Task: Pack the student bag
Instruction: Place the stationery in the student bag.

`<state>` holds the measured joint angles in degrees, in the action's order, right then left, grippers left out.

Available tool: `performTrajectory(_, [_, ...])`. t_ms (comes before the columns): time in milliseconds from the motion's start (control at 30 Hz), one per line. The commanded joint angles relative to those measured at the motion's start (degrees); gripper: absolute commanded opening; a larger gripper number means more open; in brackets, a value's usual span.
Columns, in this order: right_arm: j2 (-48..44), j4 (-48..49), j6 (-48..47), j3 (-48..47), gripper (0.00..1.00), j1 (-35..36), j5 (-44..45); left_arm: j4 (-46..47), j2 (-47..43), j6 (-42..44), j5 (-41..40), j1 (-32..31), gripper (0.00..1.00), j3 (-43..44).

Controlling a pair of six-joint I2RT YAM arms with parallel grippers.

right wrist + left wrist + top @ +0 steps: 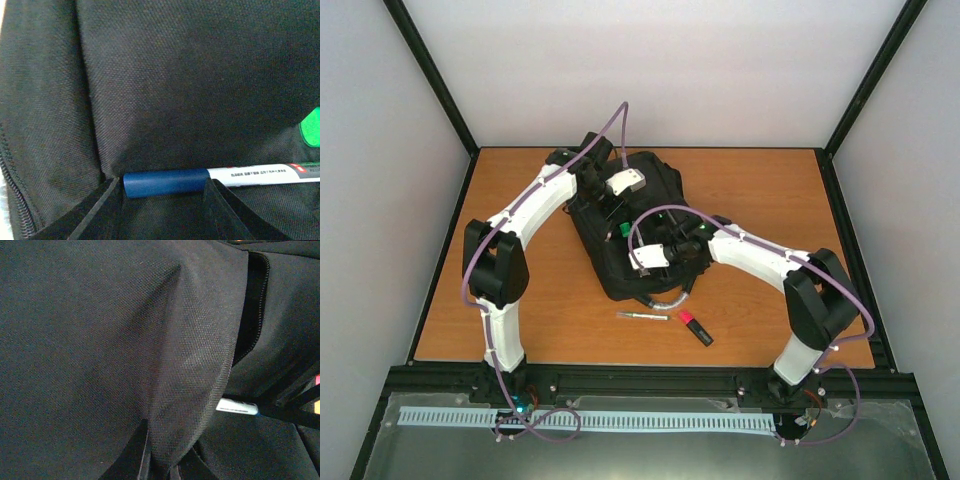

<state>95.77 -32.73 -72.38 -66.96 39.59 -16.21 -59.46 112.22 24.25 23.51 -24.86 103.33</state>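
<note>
The student bag [658,182], a black fabric backpack, lies mid-table with its grey loop handle [672,299] toward the arms. My left gripper [615,207] is over the bag's upper part, and in the left wrist view it [167,452] is shut on a raised fold of the bag's fabric [195,365]. My right gripper [642,245] hovers over the bag's middle. In the right wrist view it [162,195] is open, and a white marker with a blue cap [167,182] lies on the fabric just past its fingertips, not pinched. The same marker [237,406] shows beside the lifted fold.
A thin pen [642,316] and a pink-and-black highlighter [695,327] lie on the wooden table [520,300] just in front of the bag. Something green [623,229] sits on the bag between the grippers and shows at the right wrist view's edge [310,127].
</note>
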Motion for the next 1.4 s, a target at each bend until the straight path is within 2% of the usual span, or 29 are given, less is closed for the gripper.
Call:
performTrajectory(0, [2.26,3.07,1.62,-3.41,0.47,0.48,2.54,-1.71,-2.76,0.91,3.71,-0.71,0.02,1.59])
performTrajectory(467, [8.43,9.11,4.19,-10.91,0.39,-0.26,8.14,-2.06,-3.02,1.07,3.86,-0.72,0.02,1.44])
performTrajectory(733, [11.01,18.34,10.28,-12.15,0.31,-0.31,15.37,-2.06,-2.81,1.1,3.86,-0.71,0.02,1.57])
performTrajectory(933, [9.0,14.78,12.58,-11.7,0.3,-0.31,12.58,-2.08,-2.64,1.14,4.09,-0.71,0.02,1.6])
performTrajectory(1067, [6.27,10.89,11.27,-9.73,0.29,-0.33,7.68,-2.14,-2.38,1.05,4.33,-0.71,0.02,1.7])
performTrajectory(1100, [5.45,10.55,10.95,-8.81,0.26,-0.31,6.65,-2.1,-2.32,0.99,4.35,-0.71,0.02,1.7])
performTrajectory(1167, [4.42,10.39,10.74,-7.58,0.06,-0.31,5.22,-1.99,-2.2,1.0,4.38,-0.71,0.02,1.78])
performTrajectory(1200, [4.36,10.14,11.02,-7.42,0.03,-0.31,4.7,-1.95,-2.15,0.97,4.43,-0.71,0.02,1.79])
performTrajectory(1367, [6.73,9.23,12.8,-8.92,0.03,-0.31,4.74,-2.07,-2.1,0.88,4.57,-0.71,0.02,1.79])
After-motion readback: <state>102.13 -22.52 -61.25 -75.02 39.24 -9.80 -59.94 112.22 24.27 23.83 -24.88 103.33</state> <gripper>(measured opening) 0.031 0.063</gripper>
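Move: The blue-capped pen lies in the bag's mouth, its middle about 5 cm ahead of the right hand, 3 cm to its left and 3 cm below, the cap end right by the open fingers. The green cap sits about 8 cm ahead and 7 cm left of that hand, 4 cm below; the grey bag handle is some 10 cm back, 3 cm right and 7 cm below. From the left hand, the pen's middle is roughly 7 cm back, 9 cm right and 7 cm below. The pen is pushed deeper into the bag, towards the green cap, by the right hand, which reaches forward about 10 cm while drifting some 3 cm left and rising 2, the fingers narrowing and the wrist turning about 15 degrees clockwise. It then backs off 3 cm and shuts its fingers on nothing; the left hand stays still, keeping its pinch on the bag's fabric. ##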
